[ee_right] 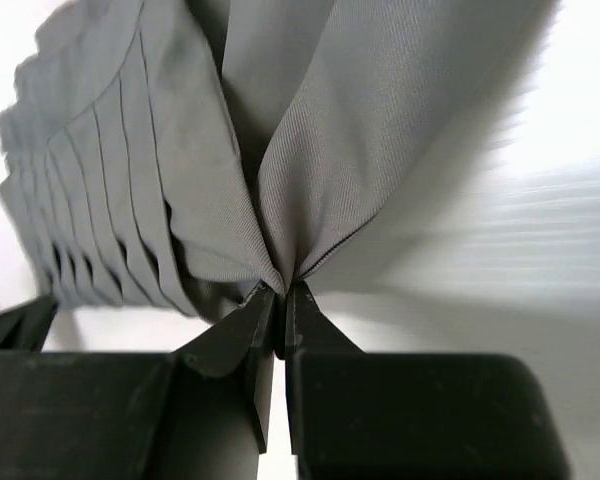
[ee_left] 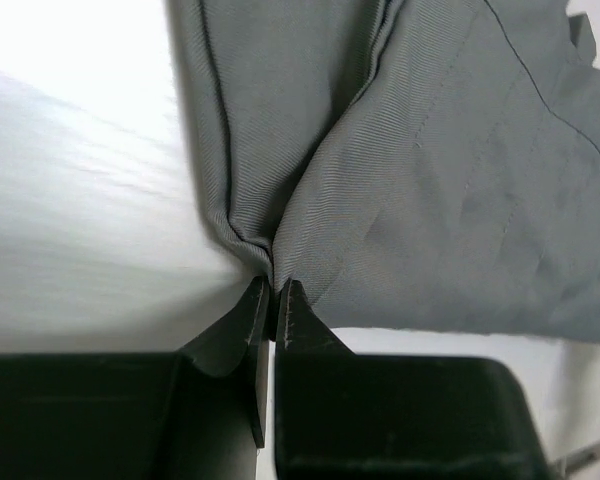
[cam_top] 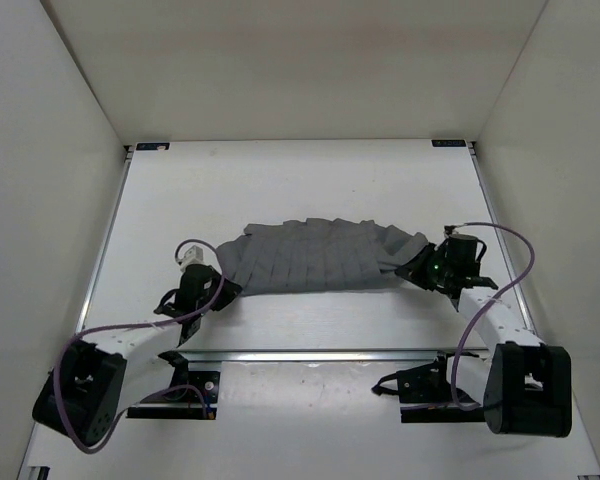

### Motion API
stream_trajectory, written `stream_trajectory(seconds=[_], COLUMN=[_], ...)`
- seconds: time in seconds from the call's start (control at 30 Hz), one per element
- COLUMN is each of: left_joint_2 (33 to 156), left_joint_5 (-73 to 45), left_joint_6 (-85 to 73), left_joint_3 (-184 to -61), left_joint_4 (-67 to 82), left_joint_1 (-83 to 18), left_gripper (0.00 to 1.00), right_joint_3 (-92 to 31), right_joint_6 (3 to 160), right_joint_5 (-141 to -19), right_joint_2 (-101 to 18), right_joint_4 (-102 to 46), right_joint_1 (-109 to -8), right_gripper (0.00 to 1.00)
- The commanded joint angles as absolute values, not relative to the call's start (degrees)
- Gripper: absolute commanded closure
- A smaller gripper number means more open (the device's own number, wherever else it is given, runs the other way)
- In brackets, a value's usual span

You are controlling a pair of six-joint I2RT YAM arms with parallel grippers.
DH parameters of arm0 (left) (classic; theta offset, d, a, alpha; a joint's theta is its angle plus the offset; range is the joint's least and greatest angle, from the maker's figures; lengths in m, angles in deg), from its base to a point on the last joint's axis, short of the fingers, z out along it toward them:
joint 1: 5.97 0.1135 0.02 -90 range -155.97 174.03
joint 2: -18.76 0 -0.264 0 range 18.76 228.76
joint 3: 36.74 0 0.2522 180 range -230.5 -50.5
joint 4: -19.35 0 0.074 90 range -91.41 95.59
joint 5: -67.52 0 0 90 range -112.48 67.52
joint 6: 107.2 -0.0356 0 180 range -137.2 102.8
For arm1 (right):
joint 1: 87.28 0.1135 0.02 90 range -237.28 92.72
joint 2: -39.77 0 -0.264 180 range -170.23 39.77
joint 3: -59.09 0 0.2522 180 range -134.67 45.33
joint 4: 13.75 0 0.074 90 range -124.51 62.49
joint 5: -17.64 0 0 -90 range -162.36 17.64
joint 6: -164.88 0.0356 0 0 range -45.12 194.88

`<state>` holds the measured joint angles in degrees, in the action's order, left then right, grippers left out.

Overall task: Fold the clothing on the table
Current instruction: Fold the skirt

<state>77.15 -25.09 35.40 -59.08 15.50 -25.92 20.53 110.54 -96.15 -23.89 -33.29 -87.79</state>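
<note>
The clothing (cam_top: 315,258), a dark grey pleated skirt, lies spread across the middle of the white table (cam_top: 280,180). At its left near corner my left gripper (cam_top: 223,288) is shut on the fabric; the left wrist view shows the cloth (ee_left: 400,180) bunched into the closed fingertips (ee_left: 274,285). My right gripper (cam_top: 417,268) pinches the right edge of the skirt. In the right wrist view the pleats (ee_right: 110,190) gather down into its closed tips (ee_right: 282,290).
White enclosure walls (cam_top: 50,110) stand on the left, back and right of the table. A metal rail (cam_top: 320,354) runs across the near edge between the two arm bases. Purple cables (cam_top: 515,245) loop off both arms.
</note>
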Motion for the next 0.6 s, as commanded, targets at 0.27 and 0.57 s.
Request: stream_trajectory(seconds=[0.27, 0.57], left_joint_2=[90.92, 92.50], left_joint_5=[-25.81, -25.99], left_joint_6=[36.06, 36.15], left_joint_3=[-69.05, -67.03], left_joint_4=[21.76, 23.43], left_joint_1=[-31.64, -31.72], left_gripper=[1.00, 1.00], right_joint_3=[0.88, -31.11], right_joint_6=[97.83, 93.24], right_joint_5=[-92.73, -96.27], right_joint_2=[-28.23, -55.73], right_joint_4=[-42.80, -47.02], right_joint_1=[-83.69, -53.12], right_gripper=[1.00, 0.99])
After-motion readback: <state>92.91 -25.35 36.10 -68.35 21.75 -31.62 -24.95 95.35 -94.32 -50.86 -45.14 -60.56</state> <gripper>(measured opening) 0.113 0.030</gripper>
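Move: My right hand holds the skirt's right-hand end some 5 cm above the table; the skirt's middle, which I fold over, lies about 15 cm to its left, 3 cm farther out and 5 cm lower. From that hand the skirt's left end is roughly 34 cm left and 4 cm out, and its far right corner 7 cm out and 4 cm right. My left hand keeps its pinch on the near left edge; from it the skirt's middle is about 16 cm right and 8 cm out. With my right fingers kept shut on the skirt, I first draw about 3 cm to the right, then swing left over the skirt's middle, ending some 15 cm left, 11 cm higher and 8 cm farther out, turning the hand about 30 degrees counter-clockwise. My left hand, still pinching its edge, shifts about 5 cm right and forward, then stays there as the anchor. ##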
